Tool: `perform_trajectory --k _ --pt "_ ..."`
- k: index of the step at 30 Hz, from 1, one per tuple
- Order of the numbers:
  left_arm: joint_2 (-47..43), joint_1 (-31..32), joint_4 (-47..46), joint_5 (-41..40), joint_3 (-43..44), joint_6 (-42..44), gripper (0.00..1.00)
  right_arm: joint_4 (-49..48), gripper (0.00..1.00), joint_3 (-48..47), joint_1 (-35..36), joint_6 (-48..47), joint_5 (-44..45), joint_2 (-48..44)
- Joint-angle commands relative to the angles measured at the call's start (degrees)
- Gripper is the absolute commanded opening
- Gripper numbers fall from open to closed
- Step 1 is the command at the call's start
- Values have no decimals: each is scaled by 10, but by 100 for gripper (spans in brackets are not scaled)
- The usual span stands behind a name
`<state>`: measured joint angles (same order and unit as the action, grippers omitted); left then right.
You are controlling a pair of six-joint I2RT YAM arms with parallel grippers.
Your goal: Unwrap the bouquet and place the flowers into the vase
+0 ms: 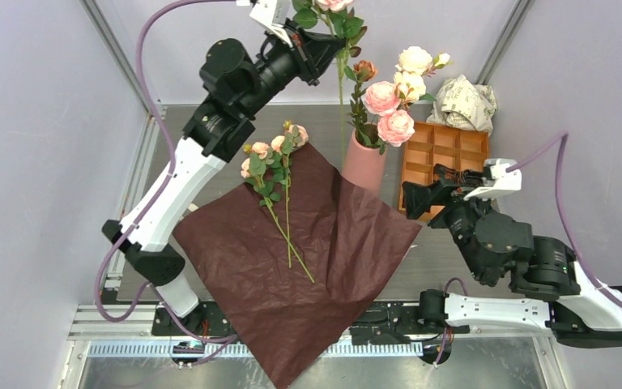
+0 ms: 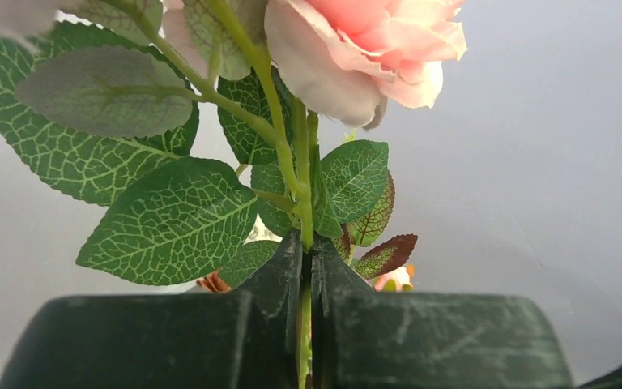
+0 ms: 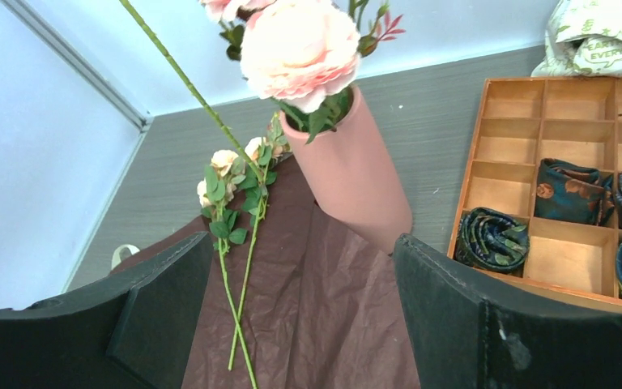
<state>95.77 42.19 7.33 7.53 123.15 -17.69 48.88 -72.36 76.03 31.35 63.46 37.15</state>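
Observation:
My left gripper [image 1: 334,36] is raised high at the back and is shut on the green stem of a pink rose [image 2: 356,49], its jaws [image 2: 306,243] pinching the stem just under the leaves. That long stem [image 1: 342,89] hangs down to the left of the rim of the pink vase [image 1: 364,166]. The vase [image 3: 356,178] holds several pink and cream roses [image 1: 393,97]. The dark red paper [image 1: 291,259] lies spread flat, with two rose stems [image 1: 279,190] crossed on it. My right gripper [image 1: 415,198] stands open just right of the vase, with nothing between its fingers [image 3: 301,243].
An orange compartment tray [image 1: 445,150] holding rolled dark fabric [image 3: 492,239] sits right of the vase. A crumpled white printed paper ball [image 1: 463,104] lies behind it. A small cream loop [image 3: 121,255] shows at the paper's left edge. Walls close in on both sides.

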Motion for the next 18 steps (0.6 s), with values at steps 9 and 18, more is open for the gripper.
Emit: perform_trajectory --k 9,18 --pt "69 2 -166 -2 113 6 0 7 90 -24 3 -35 49 -31" --pt "74 3 -214 -4 60 7 0 7 91 -23 3 -50 59 -40"
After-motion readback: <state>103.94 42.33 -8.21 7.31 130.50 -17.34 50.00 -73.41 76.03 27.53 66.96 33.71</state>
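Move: The left hand already grips a long flower stem; the vase stands some 6 cm to its right and 2 cm ahead, its middle about 46 cm below. The loose flowers lie roughly 12 cm left and 3 cm back, the wooden tray 26 cm right and 7 cm ahead, both some 57 cm down. From the empty right hand the vase is about 17 cm ahead, 9 cm left and 27 cm below. Left hand lifts the held flower 5 cm, tilting its stem towards the vase; right drifts 3 cm right. ##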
